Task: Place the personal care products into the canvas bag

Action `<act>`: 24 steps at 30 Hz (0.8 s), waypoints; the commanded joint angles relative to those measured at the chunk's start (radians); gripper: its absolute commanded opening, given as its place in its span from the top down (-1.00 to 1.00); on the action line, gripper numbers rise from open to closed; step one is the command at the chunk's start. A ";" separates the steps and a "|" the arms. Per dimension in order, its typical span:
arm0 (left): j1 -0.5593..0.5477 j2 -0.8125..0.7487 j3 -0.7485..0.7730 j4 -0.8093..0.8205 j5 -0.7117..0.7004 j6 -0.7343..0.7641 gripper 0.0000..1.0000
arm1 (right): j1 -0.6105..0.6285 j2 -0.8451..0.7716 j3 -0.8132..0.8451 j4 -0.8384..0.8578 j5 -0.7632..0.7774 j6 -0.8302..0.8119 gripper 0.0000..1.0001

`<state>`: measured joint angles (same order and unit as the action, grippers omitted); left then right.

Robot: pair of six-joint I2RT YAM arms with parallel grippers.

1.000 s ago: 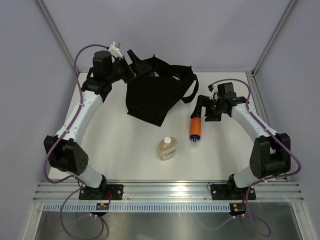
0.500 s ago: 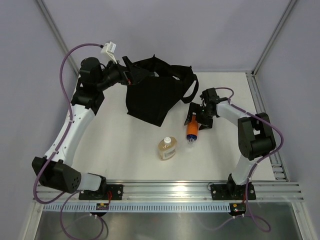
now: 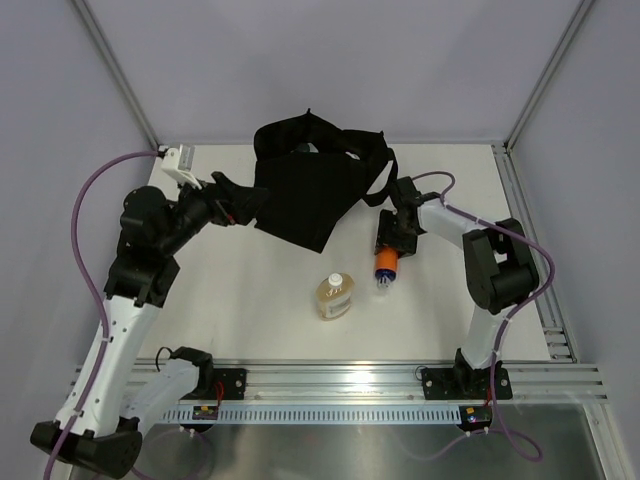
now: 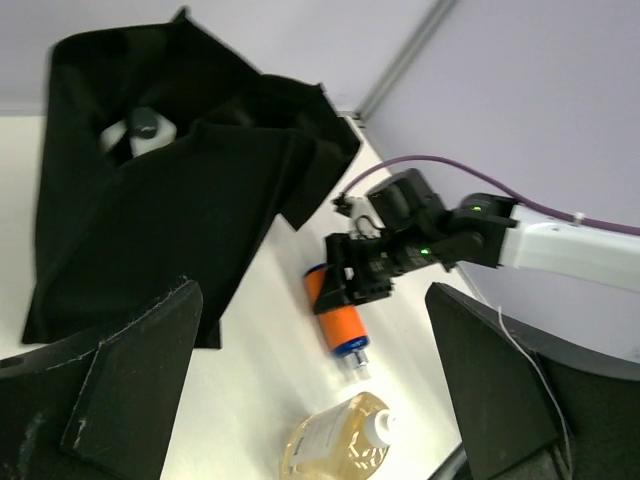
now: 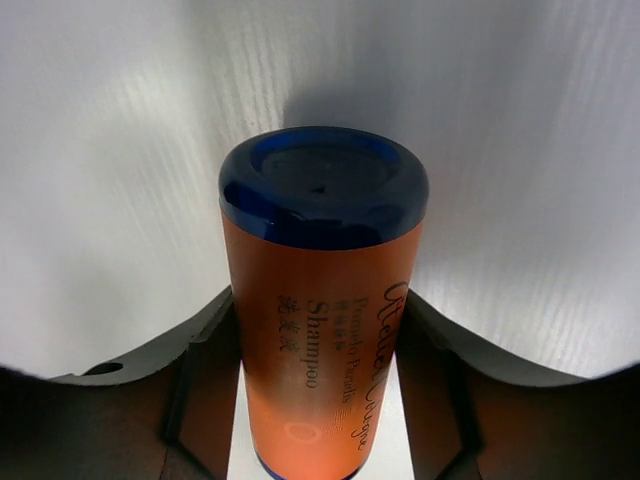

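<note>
The black canvas bag (image 3: 310, 195) lies at the back middle of the table with its mouth open; it also shows in the left wrist view (image 4: 170, 200). A silver-capped bottle (image 4: 143, 126) sits inside it. The orange cylinder bottle (image 3: 386, 262) lies on the table right of the bag. My right gripper (image 3: 392, 236) is shut on its upper end, fingers against both sides (image 5: 320, 400). A squat amber bottle (image 3: 334, 297) with a white cap lies near the middle. My left gripper (image 3: 243, 203) is open and empty at the bag's left edge.
Metal frame posts stand at the back corners, and a rail (image 3: 330, 380) runs along the near edge. A purple cable (image 3: 95, 200) loops off the left arm. The white table (image 3: 240, 300) lies between the arms.
My left arm has swung down and left, away from the bag's top, and the bag has settled. My right gripper has moved left onto the orange bottle.
</note>
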<state>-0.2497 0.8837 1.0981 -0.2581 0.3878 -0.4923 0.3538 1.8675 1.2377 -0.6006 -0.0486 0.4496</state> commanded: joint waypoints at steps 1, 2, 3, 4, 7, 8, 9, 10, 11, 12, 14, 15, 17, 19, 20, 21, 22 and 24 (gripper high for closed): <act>-0.002 -0.064 -0.030 -0.092 -0.156 0.035 -0.98 | -0.022 -0.054 -0.021 -0.008 0.015 -0.009 0.52; -0.002 -0.077 -0.055 -0.101 -0.196 0.031 -0.98 | -0.033 -0.057 -0.021 -0.004 -0.023 -0.012 0.65; -0.002 -0.101 -0.066 -0.112 -0.208 0.028 -0.98 | -0.048 -0.059 -0.023 -0.002 -0.043 -0.015 0.87; -0.002 -0.112 -0.078 -0.116 -0.220 0.023 -0.98 | -0.087 -0.071 -0.020 -0.001 -0.060 -0.023 0.92; -0.002 -0.132 -0.112 -0.119 -0.205 0.008 -0.98 | -0.171 -0.120 -0.029 0.008 -0.178 -0.060 1.00; -0.002 -0.132 -0.119 -0.119 -0.167 0.014 -0.98 | -0.234 -0.135 -0.033 0.019 -0.271 -0.077 1.00; -0.002 -0.132 -0.135 -0.109 -0.149 0.020 -0.98 | -0.263 -0.149 -0.035 0.016 -0.339 -0.112 1.00; -0.002 -0.132 -0.141 -0.102 -0.111 0.032 -0.98 | -0.304 -0.166 -0.024 -0.008 -0.434 -0.193 1.00; -0.002 -0.132 -0.152 -0.093 -0.096 0.038 -0.98 | -0.323 -0.175 -0.026 -0.011 -0.489 -0.219 1.00; -0.002 -0.134 -0.159 -0.075 -0.089 0.043 -0.98 | -0.341 -0.183 -0.032 -0.008 -0.554 -0.254 1.00; -0.002 -0.137 -0.182 -0.058 -0.072 0.053 -0.98 | -0.399 -0.205 -0.047 -0.004 -0.736 -0.327 1.00; -0.002 -0.137 -0.187 -0.043 -0.064 0.061 -0.98 | -0.414 -0.209 -0.052 0.001 -0.793 -0.344 1.00; -0.002 -0.138 -0.195 -0.032 -0.047 0.078 -0.98 | -0.438 -0.226 -0.047 0.010 -0.947 -0.382 1.00; -0.002 -0.138 -0.201 -0.026 -0.044 0.090 -0.98 | -0.464 -0.263 -0.028 0.033 -1.003 -0.390 1.00; -0.002 -0.143 -0.211 -0.020 -0.049 0.090 -0.98 | -0.466 -0.278 -0.014 0.036 -1.036 -0.396 1.00; -0.002 -0.149 -0.219 -0.010 -0.047 0.093 -0.98 | -0.467 -0.292 0.006 0.035 -1.053 -0.407 1.00; -0.002 -0.155 -0.230 -0.004 -0.041 0.101 -0.98 | -0.467 -0.326 0.043 0.045 -1.065 -0.413 1.00; -0.002 -0.184 -0.265 0.023 -0.038 0.109 -0.98 | -0.467 -0.355 0.084 0.074 -1.108 -0.401 1.00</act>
<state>-0.2497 0.7399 0.8650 -0.3260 0.3157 -0.4232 -0.1108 1.6299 1.2037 -0.6041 -0.9276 0.0765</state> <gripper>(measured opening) 0.984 0.624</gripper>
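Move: The right hand already grips the orange shampoo low on the table. From it, the canvas bag's middle lies about 15 cm ahead, 17 cm to the left and some 12 cm higher, while the amber bottle stands roughly 12 cm back and 13 cm left, about 4 cm higher. The left hand is high and empty; from it the bag is about 23 cm ahead, 11 cm right and 24 cm below. Keeping its grip on the shampoo, the right hand first slides some 8 cm to the right, away from the bag, then climbs about 13 cm in all, drifting back left a little while the wrist rolls some 40 degrees so the fingers swing from pointing down towards the left and forward. The open left hand sinks about 8 cm beside the bag, easing slightly back and left. ##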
